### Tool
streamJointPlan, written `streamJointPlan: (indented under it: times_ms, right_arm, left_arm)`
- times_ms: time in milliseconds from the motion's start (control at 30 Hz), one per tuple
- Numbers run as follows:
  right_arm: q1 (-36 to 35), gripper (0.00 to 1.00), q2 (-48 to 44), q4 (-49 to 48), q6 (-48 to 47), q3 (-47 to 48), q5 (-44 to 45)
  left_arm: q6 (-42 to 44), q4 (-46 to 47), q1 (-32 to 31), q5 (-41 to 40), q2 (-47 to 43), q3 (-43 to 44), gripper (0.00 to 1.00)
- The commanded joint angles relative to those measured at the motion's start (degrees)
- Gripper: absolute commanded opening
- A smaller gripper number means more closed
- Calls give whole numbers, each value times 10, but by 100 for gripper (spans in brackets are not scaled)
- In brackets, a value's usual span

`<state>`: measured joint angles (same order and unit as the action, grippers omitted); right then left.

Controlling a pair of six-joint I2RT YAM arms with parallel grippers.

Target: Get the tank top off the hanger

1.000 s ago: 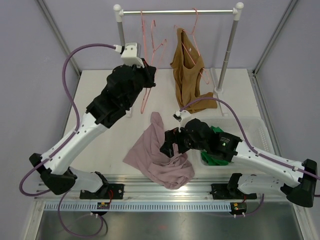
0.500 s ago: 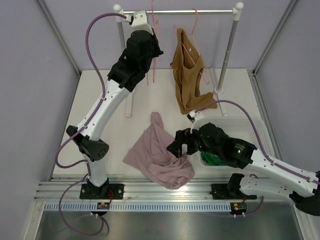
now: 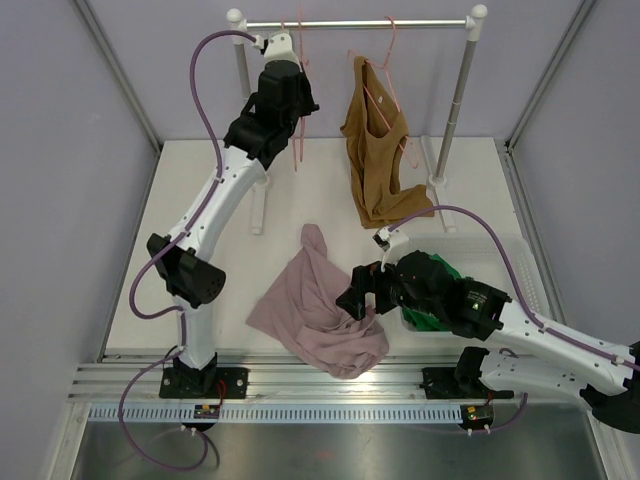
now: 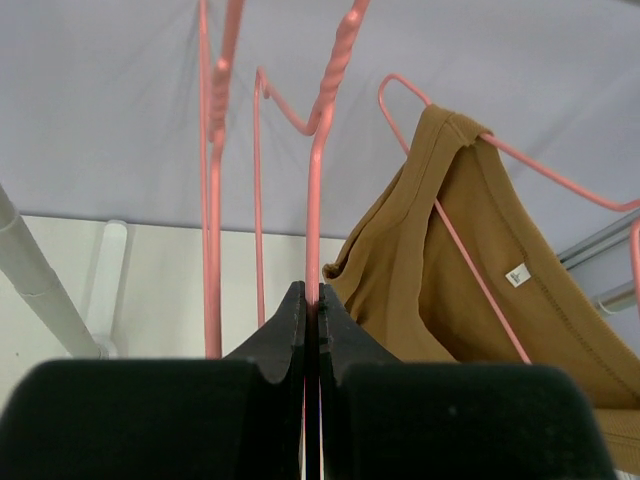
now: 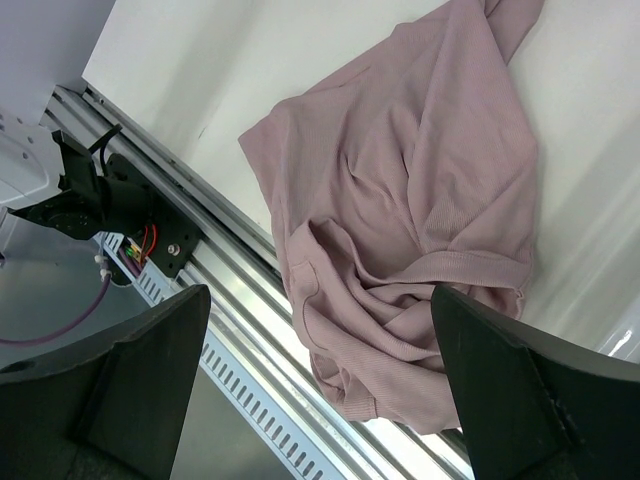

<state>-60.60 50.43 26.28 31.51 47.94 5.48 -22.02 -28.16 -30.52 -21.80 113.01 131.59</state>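
A brown tank top (image 3: 378, 170) (image 4: 470, 260) hangs on a pink hanger (image 3: 392, 85) from the rail (image 3: 355, 22). A mauve tank top (image 3: 315, 310) (image 5: 420, 200) lies crumpled on the table by the front edge, off any hanger. My left gripper (image 3: 302, 105) (image 4: 311, 292) is high up at the rail's left end, shut on the wire of a bare pink hanger (image 3: 296, 150) (image 4: 315, 200). My right gripper (image 3: 355, 300) (image 5: 320, 295) hovers open well above the mauve tank top, with nothing between its fingers.
A second bare pink hanger (image 4: 212, 180) hangs just left of the held one. A clear bin (image 3: 520, 260) holding a green cloth (image 3: 430, 315) stands at the right, partly under my right arm. The rail's posts (image 3: 452, 110) stand at the back.
My left arm has carried the bare hanger over to the rail's left end. My right gripper has drifted slightly right, staying open above the mauve tank top.
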Motion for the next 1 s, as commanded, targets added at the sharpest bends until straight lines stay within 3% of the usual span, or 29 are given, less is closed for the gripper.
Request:
streamJointPlan:
  times_ms: [0, 633, 700, 733, 833, 933, 967]
  right_arm:
    - [-2, 100, 8, -31, -7, 5, 12]
    - [-1, 100, 22, -47, -10, 0, 6]
    - [-1, 100, 26, -48, -13, 0, 5]
    - [-2, 99, 29, -47, -16, 1, 10]
    - [-1, 100, 44, -36, -24, 9, 24]
    - [-1, 100, 65, -26, -29, 16, 47]
    - [-1, 99, 71, -25, -33, 18, 50]
  left_arm:
    - [0, 38, -2, 14, -21, -3, 0]
    - [-28, 33, 19, 33, -33, -32, 0]
    - [-30, 36, 19, 25, -38, -46, 6]
    - [-31, 40, 19, 25, -48, -62, 20]
    - [-35, 51, 19, 32, -64, -80, 39]
    - [-35, 46, 19, 43, -84, -77, 44]
    - [-33, 44, 19, 53, -89, -74, 51]
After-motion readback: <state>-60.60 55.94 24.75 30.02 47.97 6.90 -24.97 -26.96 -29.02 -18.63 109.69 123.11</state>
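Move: The left hand grips the near shoulder of the empty pink hanger. The rod it is going onto is some 8 cm ahead and 12 cm above, in line sideways. An already hung empty hanger is about 4 cm left and 5 cm ahead, level in height; the brown tank top hangs roughly 17 cm right, 8 cm ahead, 15 cm lower. From the right hand, the pink tank top lies about 7 cm ahead, 7 cm left, 20 cm below; the green one in the basket is some 12 cm ahead, 21 cm right, 19 cm below. Almost in place at first, the left hand eases down, then sinks faster, about 3 cm in all, as its fingers spread from shut to roughly half open and let go of the hanger under the rod. The right hand, still wide open, hovers and then lowers some 2 cm towards the pink tank top without reaching it. ##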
